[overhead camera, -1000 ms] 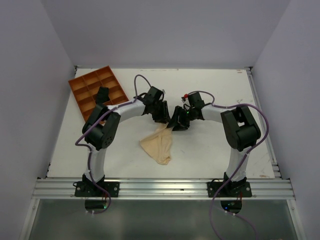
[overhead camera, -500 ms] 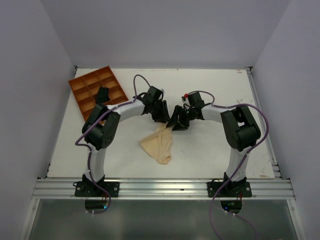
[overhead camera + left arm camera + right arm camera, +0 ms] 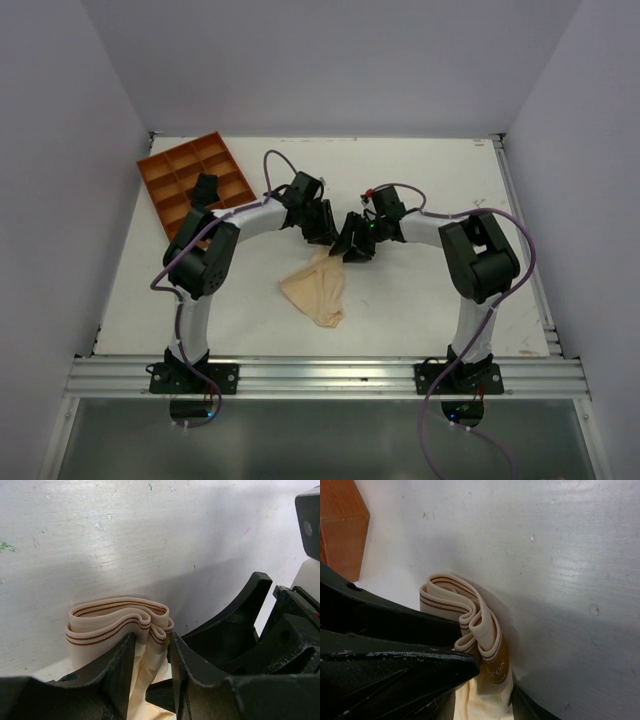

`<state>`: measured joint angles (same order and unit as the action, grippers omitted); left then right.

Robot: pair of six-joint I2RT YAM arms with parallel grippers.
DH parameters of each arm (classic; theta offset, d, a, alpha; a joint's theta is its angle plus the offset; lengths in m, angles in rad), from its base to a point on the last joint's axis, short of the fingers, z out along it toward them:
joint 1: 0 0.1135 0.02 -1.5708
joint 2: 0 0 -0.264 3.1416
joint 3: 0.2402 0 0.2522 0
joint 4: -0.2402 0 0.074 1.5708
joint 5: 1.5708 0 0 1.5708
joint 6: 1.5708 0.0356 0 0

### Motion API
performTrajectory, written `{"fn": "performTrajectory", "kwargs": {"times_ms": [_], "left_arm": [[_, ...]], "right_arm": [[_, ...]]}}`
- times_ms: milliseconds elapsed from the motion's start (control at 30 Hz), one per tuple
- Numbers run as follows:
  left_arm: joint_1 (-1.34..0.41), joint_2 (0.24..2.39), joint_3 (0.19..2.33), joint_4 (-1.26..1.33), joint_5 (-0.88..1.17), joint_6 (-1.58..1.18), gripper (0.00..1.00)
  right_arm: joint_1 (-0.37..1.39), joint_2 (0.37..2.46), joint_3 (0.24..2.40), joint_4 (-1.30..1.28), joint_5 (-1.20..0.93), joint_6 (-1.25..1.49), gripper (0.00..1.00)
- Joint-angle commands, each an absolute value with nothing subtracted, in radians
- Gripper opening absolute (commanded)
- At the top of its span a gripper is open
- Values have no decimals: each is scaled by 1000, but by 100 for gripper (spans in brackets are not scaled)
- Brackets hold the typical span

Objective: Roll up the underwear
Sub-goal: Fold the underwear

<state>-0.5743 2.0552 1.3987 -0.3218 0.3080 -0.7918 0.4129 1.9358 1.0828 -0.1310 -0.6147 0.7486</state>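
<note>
The underwear [image 3: 318, 290] is pale beige and lies spread on the white table, its upper end lifted between the two grippers. My left gripper [image 3: 325, 235] meets my right gripper [image 3: 352, 248] over that end. In the left wrist view the brown-striped waistband [image 3: 120, 620] is bunched in folds, and my left gripper [image 3: 151, 650] is shut on the fabric just below it. The right wrist view shows the same folded waistband [image 3: 470, 615], with my right gripper [image 3: 490, 690] partly open around the cloth under it. The right arm's black fingers [image 3: 235, 630] press close beside the left jaws.
An orange compartment tray [image 3: 195, 185] sits at the back left of the table, its corner also visible as the orange tray [image 3: 342, 525] in the right wrist view. A metal rail [image 3: 320, 375] runs along the near edge.
Both grippers have stayed almost in place, keeping the waistband between them. The cloth's lower part has barely moved.
</note>
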Motion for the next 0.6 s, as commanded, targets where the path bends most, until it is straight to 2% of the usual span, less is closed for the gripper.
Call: {"fn": "performTrajectory", "kwargs": {"times_ms": [0, 133, 367, 567], "left_arm": [[-597, 2089, 1385, -322, 365, -811, 39], [-597, 2089, 1387, -325, 367, -813, 39], [-597, 2091, 1390, -327, 377, -815, 39], [-594, 2085, 1388, -337, 371, -799, 41]], "right_arm": [[451, 1898, 1143, -106, -529, 727, 52], [460, 1888, 1160, -184, -459, 678, 45], [460, 1899, 1126, -210, -416, 663, 21], [460, 1887, 1109, -210, -406, 670, 14]]}}
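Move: The label end of the underwear's gathered waistband sits right between the right hand's open fingers, about 1 cm below the hand point. The folded waistband bundle is some 2 cm ahead and 3 cm left of that hand; the flat body of the underwear lies roughly 10 cm back and 6 cm left, about 3 cm lower. From the left hand, whose fingers already straddle the bundle, the label end lies about 1 cm back, 2 cm right and 1 cm down. The right hand sinks a little over 1 cm over the label end, tipping its fingers about 10 degrees steeper, and closes them from half open to nearly shut, pinching the gathered cloth beside the left fingers. The left hand keeps the waistband bundle between its fingers at the same opening, only easing under 1 cm to the right late on. ##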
